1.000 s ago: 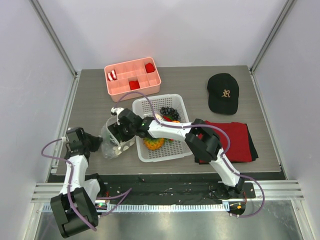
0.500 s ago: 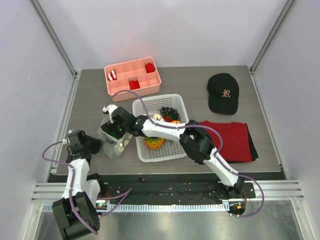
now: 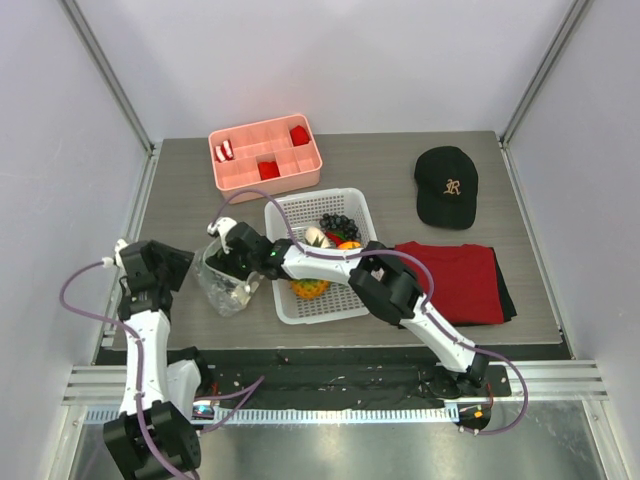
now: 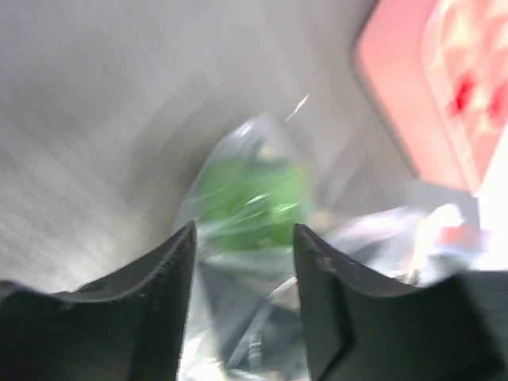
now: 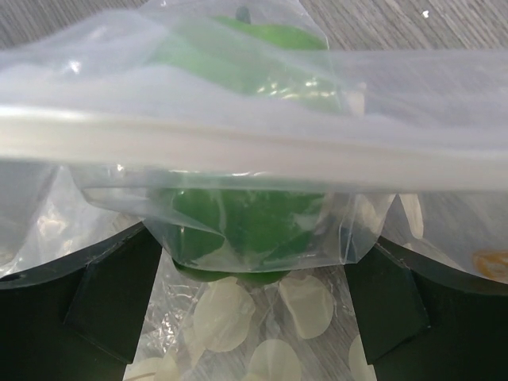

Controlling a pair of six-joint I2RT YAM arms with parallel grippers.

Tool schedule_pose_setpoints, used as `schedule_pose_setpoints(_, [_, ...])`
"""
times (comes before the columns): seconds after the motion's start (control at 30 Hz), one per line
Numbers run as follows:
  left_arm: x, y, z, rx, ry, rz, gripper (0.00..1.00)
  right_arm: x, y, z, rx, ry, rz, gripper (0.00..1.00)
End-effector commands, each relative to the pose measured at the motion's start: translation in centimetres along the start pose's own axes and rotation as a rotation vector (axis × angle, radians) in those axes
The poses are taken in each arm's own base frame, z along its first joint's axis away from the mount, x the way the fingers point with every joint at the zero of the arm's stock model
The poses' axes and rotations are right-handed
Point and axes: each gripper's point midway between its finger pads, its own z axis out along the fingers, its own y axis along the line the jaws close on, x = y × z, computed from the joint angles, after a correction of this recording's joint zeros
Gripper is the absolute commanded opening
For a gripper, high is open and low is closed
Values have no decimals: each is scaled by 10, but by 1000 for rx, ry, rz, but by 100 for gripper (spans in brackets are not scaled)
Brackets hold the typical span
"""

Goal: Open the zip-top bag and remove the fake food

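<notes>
The zip-top bag lies left of the white basket, clear with white dots. My right gripper reaches into its mouth. In the right wrist view the zip strip of the bag runs across above my right gripper, which is open, its fingers wide apart either side of a green fruit still inside the plastic. My left gripper stands open just left of the bag. Its wrist view is blurred and shows the left gripper with the bag and the green fruit ahead, nothing pinched.
The white basket holds dark grapes, a whitish piece, an orange-red tomato and a yellow pineapple. A pink compartment tray stands behind. A black cap and folded red cloth lie to the right.
My left gripper has opened, let go of the bag and drawn back to the left. My right gripper has pushed lower into the bag and spread wider.
</notes>
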Motion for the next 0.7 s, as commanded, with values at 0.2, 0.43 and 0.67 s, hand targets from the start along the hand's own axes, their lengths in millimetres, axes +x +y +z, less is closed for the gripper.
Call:
schedule_pose_setpoints(0.2, [-42,-45,33,28,-7,32,15,-34,16,-27,-92,-79,-33,97])
schedule_pose_setpoints(0.43, [-28,-47,84,15,115,15,8,-43,21,-29,-118,-101,-47,99])
schedule_pose_setpoints(0.67, [18,-37,97,-38,195,84,8,-45,23,-25,-130,-110,-52,99])
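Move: The bag's far-left corner lies about 8 cm ahead of the left gripper, 2 cm to its right and 6 cm below. The green pepper in the bag is some 4 cm ahead, 3 cm right and 6 cm below; the white basket's middle is about 29 cm right, 3 cm ahead and 8 cm lower. From the right gripper the pepper lies roughly 4 cm left, 1 cm ahead and 1 cm below. Lift the left gripper about 4 cm while carrying it forward over the bag, then sink it onto the far-left corner, some 8 cm farther out than it began, edging right at the end. Tip the fingers down about 10 degrees and shut them from half open to almost closed on the film there. Keep the right gripper open around the pepper, letting it ease back 1 cm. ##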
